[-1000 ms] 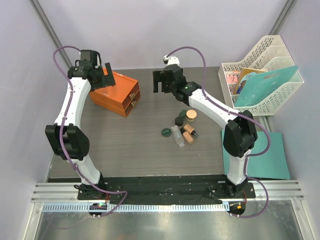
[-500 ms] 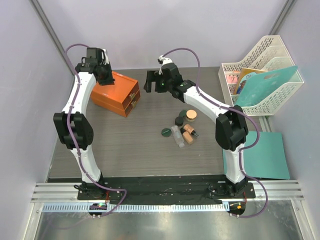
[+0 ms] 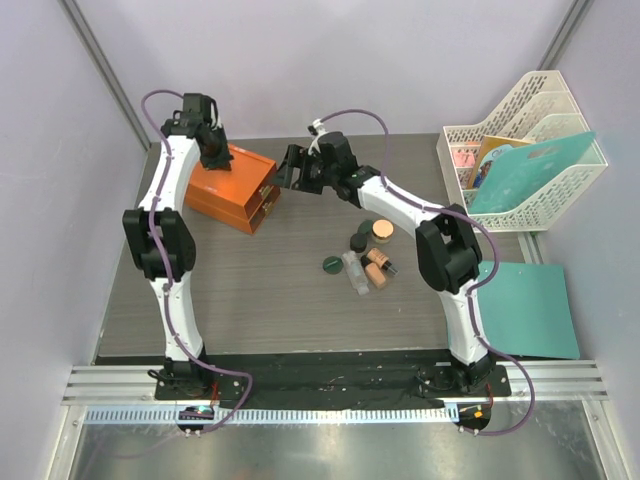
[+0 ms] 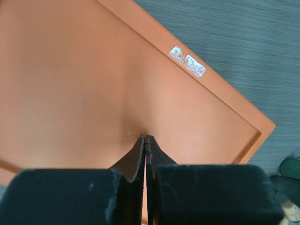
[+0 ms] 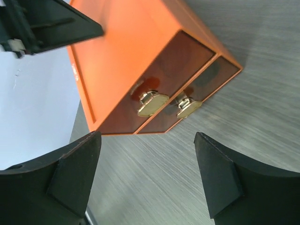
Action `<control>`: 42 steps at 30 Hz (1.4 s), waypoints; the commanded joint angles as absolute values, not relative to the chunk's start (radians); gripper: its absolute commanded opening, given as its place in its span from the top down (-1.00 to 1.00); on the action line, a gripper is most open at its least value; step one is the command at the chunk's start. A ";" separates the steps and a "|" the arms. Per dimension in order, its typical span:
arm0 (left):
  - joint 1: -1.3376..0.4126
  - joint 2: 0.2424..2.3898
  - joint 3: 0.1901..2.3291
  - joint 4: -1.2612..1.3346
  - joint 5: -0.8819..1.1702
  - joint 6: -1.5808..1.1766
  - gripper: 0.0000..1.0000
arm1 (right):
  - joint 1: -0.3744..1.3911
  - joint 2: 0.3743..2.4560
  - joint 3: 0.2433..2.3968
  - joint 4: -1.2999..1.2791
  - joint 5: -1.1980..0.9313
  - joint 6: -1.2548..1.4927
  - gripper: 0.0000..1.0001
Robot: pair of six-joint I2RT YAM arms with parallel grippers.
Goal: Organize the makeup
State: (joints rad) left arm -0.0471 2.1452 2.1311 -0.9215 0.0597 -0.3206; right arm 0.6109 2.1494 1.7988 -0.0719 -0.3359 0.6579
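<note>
The makeup lies in a cluster at the table's middle: a dark green disc (image 3: pixel 331 264), a clear tube (image 3: pixel 355 272), a tan-lidded jar (image 3: pixel 382 231), dark jars (image 3: pixel 359 240) and tan-and-black cylinders (image 3: pixel 378 266). The orange drawer box (image 3: pixel 230 187) stands at the back left, both drawers shut, gold handles (image 5: pixel 153 104) facing my right gripper. My left gripper (image 3: pixel 213 152) is shut and empty, its tips resting on the box's top (image 4: pixel 145 137). My right gripper (image 3: pixel 292 172) is open and empty, just in front of the drawers (image 5: pixel 149 154).
A white file rack (image 3: pixel 530 150) with teal folders stands at the back right. A teal mat (image 3: pixel 520 310) lies at the right edge. A purple wall closes the back and sides.
My left gripper has moved back and over the box's top. My right gripper has moved left and down toward the drawer fronts. The makeup has not moved.
</note>
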 commanded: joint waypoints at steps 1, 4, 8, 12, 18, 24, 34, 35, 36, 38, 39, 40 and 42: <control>-0.048 2.214 2.135 -1.065 0.023 -0.328 1.00 | 0.607 2.201 1.848 -0.035 -0.399 0.758 -0.67; -0.048 2.209 2.108 -1.058 0.017 -0.333 1.00 | 0.606 2.230 1.862 -0.061 -0.393 0.769 -0.64; -0.048 2.204 2.060 -1.048 0.029 -0.334 1.00 | 0.607 2.253 1.870 -0.057 -0.405 0.785 -0.64; -0.048 2.201 2.003 -1.022 0.032 -0.334 1.00 | 0.609 2.275 1.872 0.001 -0.442 0.805 -0.64; -0.048 2.226 1.979 -1.009 0.044 -0.331 1.00 | 0.607 2.281 1.878 0.081 -0.469 0.824 -0.64; -0.049 2.241 1.980 -1.015 0.034 -0.324 1.00 | 0.611 2.319 1.928 0.049 -0.463 0.830 -0.62; -0.048 2.264 1.985 -1.022 0.041 -0.319 1.00 | 0.627 2.375 1.994 -0.043 -0.402 0.787 -0.46; -0.049 2.264 1.985 -1.022 0.043 -0.319 1.00 | 0.626 2.379 2.002 -0.049 -0.394 0.784 -0.45; -0.048 2.264 1.985 -1.020 0.043 -0.319 1.00 | 0.627 2.390 2.009 -0.057 -0.387 0.782 -0.43; -0.048 2.266 1.986 -1.023 0.041 -0.318 1.00 | 0.630 2.404 2.046 -0.099 -0.364 0.773 -0.36; -0.048 2.266 1.987 -1.025 0.041 -0.319 1.00 | 0.630 2.414 2.060 -0.112 -0.354 0.770 -0.33; -0.048 2.266 1.987 -1.026 0.041 -0.318 1.00 | 0.634 2.418 2.069 -0.120 -0.348 0.769 -0.26; -0.048 2.266 1.985 -1.026 0.040 -0.318 1.00 | 0.640 2.422 2.080 -0.111 -0.342 0.775 -0.23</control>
State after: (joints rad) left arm -0.0471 2.1223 2.0647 -0.8642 0.0566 -0.3370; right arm 0.6277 2.4023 2.0205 -0.0845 -0.3927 0.7940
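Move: The upper drawer knob on the orange box's right-facing front lies some 5 cm to the right hand's left, about level with it fore and aft and roughly 5 cm below. The lower knob sits about 4 cm straight beneath that knob; the orange box's middle is about 11 cm left of the right hand, 3 cm back and 6 cm lower. From the left hand the upper knob is about 9 cm right, 4 cm back and 3 cm below. The open right hand drops quickly by about 6 cm beside the box front, its fingers tipping roughly 10 degrees further down, then climbs a few centimetres while easing left towards the upper drawer knob, and finally sinks again with a little forward, ending some 5 cm lower and 4 cm farther left as the fingers partly close with the knob between their tips, not yet shut on it. The left hand keeps its closed fingertips resting on the box top, all but still. ##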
